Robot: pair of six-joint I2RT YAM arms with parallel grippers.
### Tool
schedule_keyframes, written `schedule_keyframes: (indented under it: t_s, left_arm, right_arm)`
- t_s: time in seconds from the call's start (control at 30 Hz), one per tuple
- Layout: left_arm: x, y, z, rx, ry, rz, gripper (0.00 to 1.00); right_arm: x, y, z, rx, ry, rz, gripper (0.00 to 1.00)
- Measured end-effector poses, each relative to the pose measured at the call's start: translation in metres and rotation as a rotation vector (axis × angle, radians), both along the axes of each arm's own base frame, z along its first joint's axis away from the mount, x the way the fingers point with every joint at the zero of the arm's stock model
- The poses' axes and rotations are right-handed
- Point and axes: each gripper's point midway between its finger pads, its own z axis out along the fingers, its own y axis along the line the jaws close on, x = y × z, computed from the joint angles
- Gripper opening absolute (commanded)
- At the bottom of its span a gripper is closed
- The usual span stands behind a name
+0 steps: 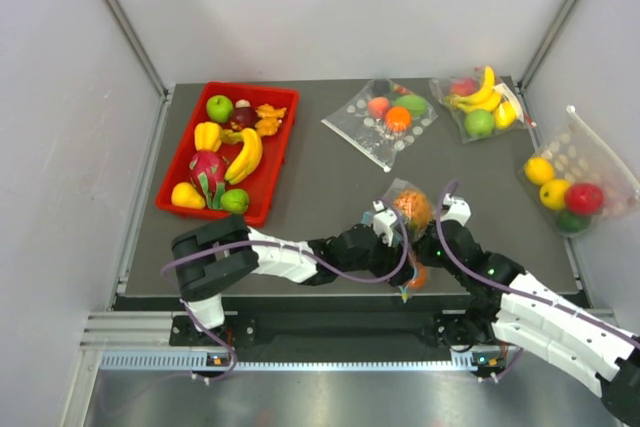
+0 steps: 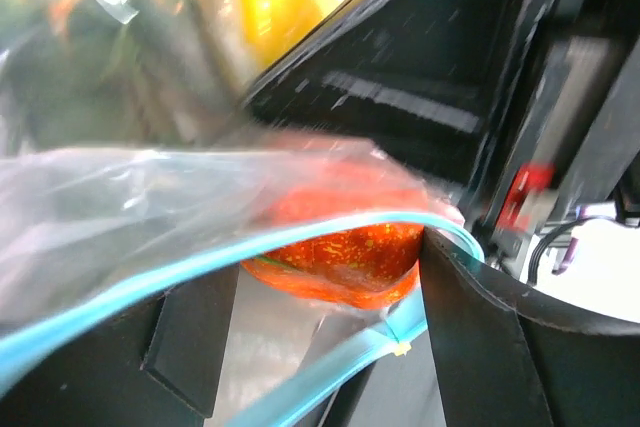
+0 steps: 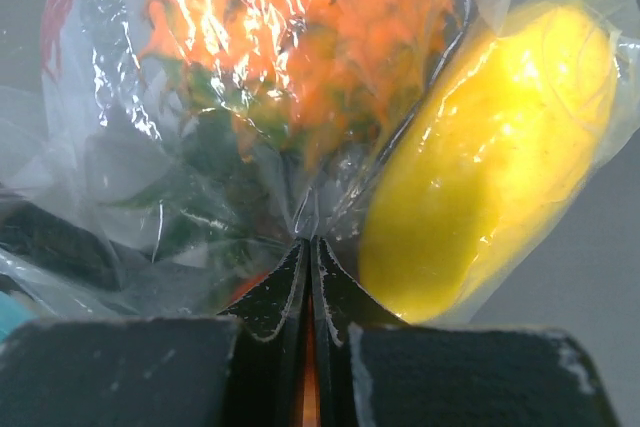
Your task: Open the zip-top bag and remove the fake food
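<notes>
The zip-top bag (image 1: 408, 209) hangs in the air between my two grippers at the near middle of the table. Its teal zip strip (image 2: 150, 282) is parted. A round orange fruit (image 2: 345, 257) speckled yellow sits in the open mouth, and in the top view it (image 1: 417, 276) hangs below the bag. My left gripper (image 2: 320, 277) is closed on the round orange fruit in the mouth; it meets the bag from the left (image 1: 385, 225). My right gripper (image 3: 310, 247) is shut on a fold of the bag between the orange-green pineapple (image 3: 290, 37) and the yellow fruit (image 3: 500, 157).
A red tray (image 1: 262, 209) of fruit stands at the back left. A dotted bag (image 1: 385, 119) lies at back centre, a banana bag (image 1: 480, 102) at back right, and another dotted bag (image 1: 572, 182) at the right edge.
</notes>
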Motion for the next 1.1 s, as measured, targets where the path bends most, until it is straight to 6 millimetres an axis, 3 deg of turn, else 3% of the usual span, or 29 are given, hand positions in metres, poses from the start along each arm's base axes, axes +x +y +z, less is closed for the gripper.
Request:
schedule_keyframes:
  t_s: [0.3,0.57,0.9,1.1]
  left_arm:
    - [-0.010,0.058,0.001,0.058,-0.012,0.057,0.22]
    - [-0.014,0.086,0.009,0.083,-0.019,0.088,0.22]
    - [-0.007,0.113,0.052,0.035,-0.083,0.159,0.24]
    - [0.018,0.140,0.070,0.030,-0.103,0.261,0.24]
  right_arm:
    - [-0.004,-0.002,0.000,0.007,0.000,-0.003,0.00]
    - [0.000,-0.006,-0.012,-0.053,0.026,-0.025,0.00]
    - [0.009,-0.005,-0.012,-0.096,0.025,-0.016,0.00]
    - [0.024,-0.011,-0.002,-0.117,-0.001,-0.037,0.00]
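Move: My left fingers already grip the pumpkin, still inside the bag's mouth. The red tray it goes to has its middle about 36 cm ahead and 46 cm left of my left hand, slightly below. The tray's lime is some 19 cm ahead and 43 cm left; the bagged orange carrots lie about 13 cm ahead, 1 cm to the left. From my right hand, the tray is some 31 cm ahead and 47 cm left, the pumpkin 5 cm behind, straight back. I draw the pumpkin out through the zip mouth with my left hand, going left about 14 cm, level at first and then rising some 7 cm, my grip kept and the wrist swinging about 15 degrees counter-clockwise. My right fingers keep the bag's film pinched, dip slightly, then ease forward a couple of centimetres, away from the pumpkin. ##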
